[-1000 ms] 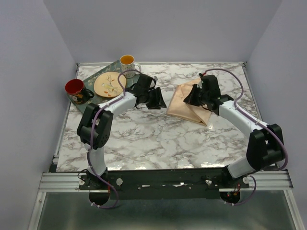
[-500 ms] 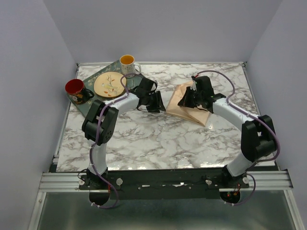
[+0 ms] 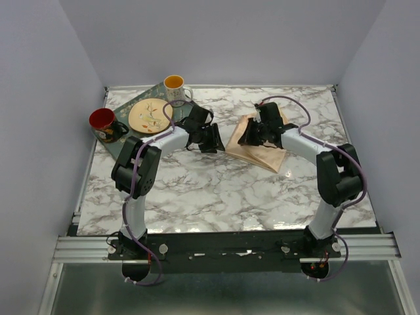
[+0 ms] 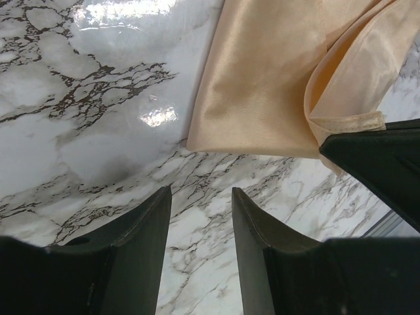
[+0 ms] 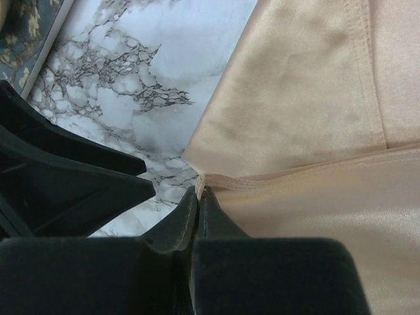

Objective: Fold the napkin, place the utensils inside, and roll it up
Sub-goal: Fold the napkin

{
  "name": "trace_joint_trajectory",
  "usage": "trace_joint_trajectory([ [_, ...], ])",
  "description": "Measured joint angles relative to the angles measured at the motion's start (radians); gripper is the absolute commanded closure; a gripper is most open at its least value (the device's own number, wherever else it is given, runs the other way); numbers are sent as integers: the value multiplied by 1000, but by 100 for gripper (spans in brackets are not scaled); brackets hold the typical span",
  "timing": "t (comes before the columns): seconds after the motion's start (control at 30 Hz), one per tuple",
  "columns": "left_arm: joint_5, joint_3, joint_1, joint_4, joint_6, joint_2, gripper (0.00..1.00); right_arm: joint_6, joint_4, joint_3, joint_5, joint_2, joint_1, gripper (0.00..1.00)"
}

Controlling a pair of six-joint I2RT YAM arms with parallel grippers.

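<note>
The peach-tan napkin [image 3: 261,152] lies on the marble table right of centre, partly doubled over. My right gripper [image 3: 245,138] is shut on a hemmed corner of it, with the stitched edge pinched between the fingertips in the right wrist view [image 5: 199,191]. That lifted layer hangs over the flat lower layer of the napkin [image 5: 295,92]. My left gripper [image 3: 216,139] hovers just left of the napkin's left edge, open, with only marble between its fingers [image 4: 200,191]. The napkin [image 4: 262,85] lies just ahead of them. The utensils are out of view.
A dark green tray [image 3: 131,136] at the back left carries a red mug [image 3: 103,121] and a cream floral plate [image 3: 149,115]. A yellow mug [image 3: 174,84] stands behind them. The two grippers are close together, the right one's black finger [image 4: 380,157] showing in the left wrist view.
My right gripper has moved left toward the left gripper, carrying the napkin's corner over the lower layer. The left gripper has barely shifted and stays open.
</note>
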Motion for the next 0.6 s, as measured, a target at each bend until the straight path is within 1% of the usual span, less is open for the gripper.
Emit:
trace_joint_trajectory([
  [0.17,0,0,2,0,0,-1,49,24,11,18,-23,45,20,88],
  [0.27,-1,-2,4,0,0,-1,49,35,15,37,-57,89,26,76],
  [0.3,-1,-3,5,0,0,-2,49,36,15,41,-69,100,27,70],
  [0.4,-4,-11,10,0,0,-9,48,34,15,55,-108,134,31,61],
  [0.5,-7,-21,17,-3,0,-25,47,26,11,70,-131,148,33,58],
  [0.57,-8,-22,19,-5,1,-32,45,16,0,111,-143,163,33,57],
  [0.6,-8,-22,20,-5,1,-37,44,11,-6,129,-145,167,33,55],
])
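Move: The right hand still pinches the corner of the napkin's folded-over flap. The napkin's near-left corner lies about 5 cm to its left, roughly level with it and some 3 cm down, with the napkin's middle about 7 cm to its right. The yellow mug stands about 23 cm left and 17 cm farther out. From the left hand, the near-left corner is about 2 cm right and 1 cm ahead, just below. The right hand carries the flap left about 4 cm and down 3 cm, opens to let go, then lifts slightly. ##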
